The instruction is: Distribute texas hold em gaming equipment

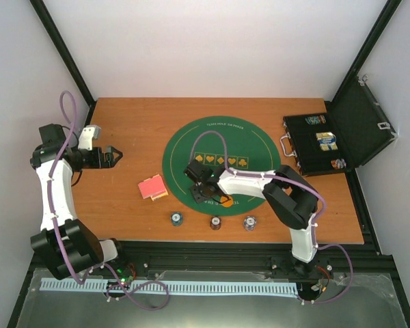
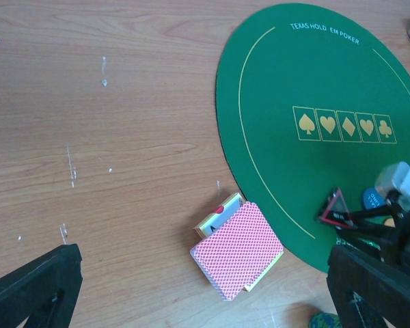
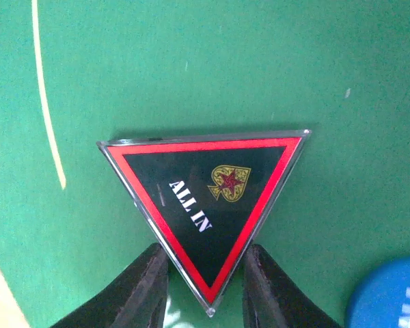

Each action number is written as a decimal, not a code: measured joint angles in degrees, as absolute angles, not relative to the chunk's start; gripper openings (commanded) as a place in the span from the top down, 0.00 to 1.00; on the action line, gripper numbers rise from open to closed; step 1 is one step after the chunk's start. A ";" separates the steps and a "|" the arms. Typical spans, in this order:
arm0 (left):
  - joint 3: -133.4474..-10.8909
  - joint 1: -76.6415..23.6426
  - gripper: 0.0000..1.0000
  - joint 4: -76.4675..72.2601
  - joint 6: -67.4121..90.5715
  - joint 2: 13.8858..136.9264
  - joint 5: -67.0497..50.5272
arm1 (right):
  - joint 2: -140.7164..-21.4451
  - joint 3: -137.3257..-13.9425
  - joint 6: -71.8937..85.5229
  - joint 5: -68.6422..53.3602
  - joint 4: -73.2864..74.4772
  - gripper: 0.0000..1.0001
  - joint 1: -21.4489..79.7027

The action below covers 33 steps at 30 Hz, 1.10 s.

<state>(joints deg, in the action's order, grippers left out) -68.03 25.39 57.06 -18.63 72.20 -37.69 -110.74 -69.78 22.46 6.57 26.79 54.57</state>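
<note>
In the right wrist view a black triangular "ALL IN" marker (image 3: pixel 205 198) with a red border lies over the green felt mat (image 3: pixel 191 61). My right gripper (image 3: pixel 206 273) is shut on its lower tip, with a finger (image 3: pixel 147 287) pressed on each side. From the left wrist view the marker (image 2: pixel 335 210) looks tilted up off the felt. A blue round button (image 3: pixel 389 297) lies just beside it, and an orange button (image 1: pixel 225 201) shows under the gripper (image 1: pixel 203 191). The pink-red-backed cards (image 2: pixel 238 249) are stacked on the wood left of the mat. My left gripper (image 1: pixel 115 156) hangs open, away from everything.
Three small stacks of poker chips (image 1: pixel 175 218) (image 1: pixel 215 223) (image 1: pixel 249 222) stand in a row near the front edge. The black hinged case (image 1: pixel 328 143) lies open at the right with more items inside. The round mat (image 1: pixel 215 160) covers the table's middle.
</note>
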 measured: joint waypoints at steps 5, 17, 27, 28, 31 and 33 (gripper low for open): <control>-68.01 25.39 0.00 57.87 -19.31 72.27 -37.98 | -116.57 -77.95 21.30 5.26 27.22 0.70 52.40; -67.99 25.19 0.00 59.46 -20.27 72.29 -38.98 | -132.66 -103.22 16.95 5.34 32.80 0.70 51.22; -67.99 25.02 0.00 61.34 -21.54 72.07 -39.09 | -134.74 -107.72 16.08 3.57 35.55 0.37 49.50; -67.99 25.02 0.00 61.52 -21.65 72.03 -39.11 | -133.53 -105.78 16.01 3.66 34.89 0.34 49.45; -67.99 24.99 0.00 61.69 -21.67 72.01 -39.27 | -126.87 -96.77 16.97 4.93 35.14 0.33 49.47; -67.99 24.97 0.00 61.71 -21.65 71.99 -39.38 | -121.43 -90.67 17.76 5.96 35.33 0.32 49.47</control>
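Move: Low over the green mat, the right fingers already have the near corner of the All In triangle; the bare spot for it by the mat's left edge is about 12 cm ahead and 10 cm left. The card row's left end lies some 14 cm ahead and 2 cm left, the red card decks about 4 cm ahead and 18 cm left, the blue button 3 cm ahead and 5 cm right. From the left hand, that spot is roughly 5 cm ahead, 19 cm right and 21 cm below. Dragging the All In triangle by its corner, the right hand sweeps forward and left, nearly level over the felt, about 11 cm ahead and 9 cm left, passing between the card decks and the card row. There the fingers open and let go of the triangle, and the hand draws off to the right and back by some 5 cm, rising slightly at the end. ##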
